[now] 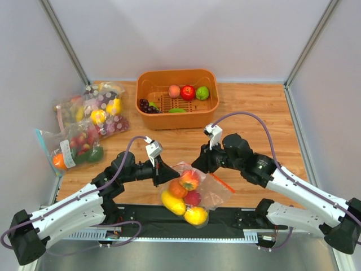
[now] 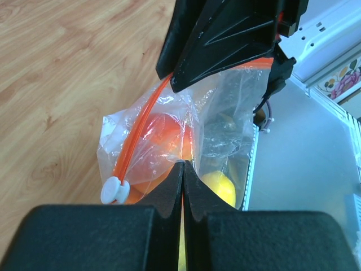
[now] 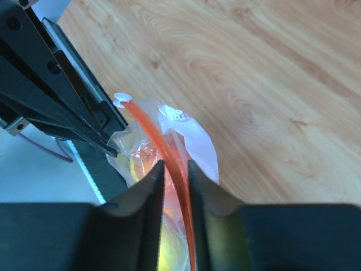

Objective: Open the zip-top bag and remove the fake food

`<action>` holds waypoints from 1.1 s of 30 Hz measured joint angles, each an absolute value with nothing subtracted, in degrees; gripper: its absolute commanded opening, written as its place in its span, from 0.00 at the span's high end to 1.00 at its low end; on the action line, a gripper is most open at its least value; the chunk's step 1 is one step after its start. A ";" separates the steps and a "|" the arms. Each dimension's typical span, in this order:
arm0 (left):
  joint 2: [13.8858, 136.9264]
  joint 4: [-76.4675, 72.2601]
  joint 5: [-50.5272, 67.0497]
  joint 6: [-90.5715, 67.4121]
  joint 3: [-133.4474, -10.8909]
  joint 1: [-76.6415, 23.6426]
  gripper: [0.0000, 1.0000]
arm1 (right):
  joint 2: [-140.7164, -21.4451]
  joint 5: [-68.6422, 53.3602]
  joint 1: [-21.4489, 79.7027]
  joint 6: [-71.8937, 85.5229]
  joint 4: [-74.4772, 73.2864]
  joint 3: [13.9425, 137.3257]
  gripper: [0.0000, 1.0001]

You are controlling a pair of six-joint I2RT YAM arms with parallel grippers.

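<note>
The zip-top bag (image 1: 210, 191) hangs between my two grippers above the table's near edge, with fake food inside: yellow lemons (image 1: 172, 202), a round orange fruit (image 1: 178, 188) and a red-yellow fruit (image 1: 189, 179). My left gripper (image 1: 169, 174) is shut on the clear film (image 2: 225, 113) near the bag's mouth (image 2: 184, 165). The white slider (image 2: 115, 190) sits at the end of the orange zip strip (image 2: 138, 127). My right gripper (image 3: 176, 164) straddles that zip strip (image 3: 155, 135), its jaws a narrow gap apart around it. A white label (image 3: 192, 135) shows on the bag.
An orange basket (image 1: 177, 121) at the back holds a peach, a red apple, a green fruit and grapes. Two other filled bags (image 1: 101, 110) (image 1: 70, 149) lie at the left. A black mat (image 1: 146, 220) runs along the near edge under the hanging bag.
</note>
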State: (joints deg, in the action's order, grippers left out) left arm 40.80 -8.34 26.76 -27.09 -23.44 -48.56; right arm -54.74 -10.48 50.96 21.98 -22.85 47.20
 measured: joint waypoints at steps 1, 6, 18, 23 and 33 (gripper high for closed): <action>40.77 -7.94 26.68 -26.89 -23.44 -48.64 1.00 | -54.78 -11.38 50.98 22.22 -22.33 46.65 0.84; 40.32 -5.91 25.78 -26.35 -23.62 -48.75 1.00 | -54.70 -14.63 50.98 23.11 -20.36 45.23 1.00; 32.21 5.50 13.65 -25.12 -25.61 -48.77 0.36 | -45.15 -12.27 50.98 24.71 -21.17 43.72 1.00; 31.48 5.08 11.86 -25.47 -25.56 -48.77 0.34 | -41.28 -12.36 50.98 26.24 -21.08 42.02 1.00; 38.13 -5.67 14.98 -28.51 -25.50 -48.77 0.31 | -39.20 -13.58 50.98 29.63 -20.23 37.78 1.00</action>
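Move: Between the right hand's part-closed fingers lies the red zip strip. The strip's white end is about 8 cm to their left, roughly 1 cm nearer the base and level. The tomato is some 4 cm back, 2 cm left and 6 cm below. For the left hand, shut at the bag's film, that white end is about 3 cm ahead, 2 cm left and level; the orange fruit is 3 cm back, straight in line, 7 cm below. Closing fully on the zip strip, the right hand pinches it and draws it back about 3.5 cm and 2 cm right, rising some 4 cm before sinking partway, its fingertips tilting up 10 degrees. Meanwhile the left hand opens wide, lets go of the film and backs off leftward and forward about 3.5 cm, then returns rightward, rising slightly, with its spread fingers facing the strip's white end. ##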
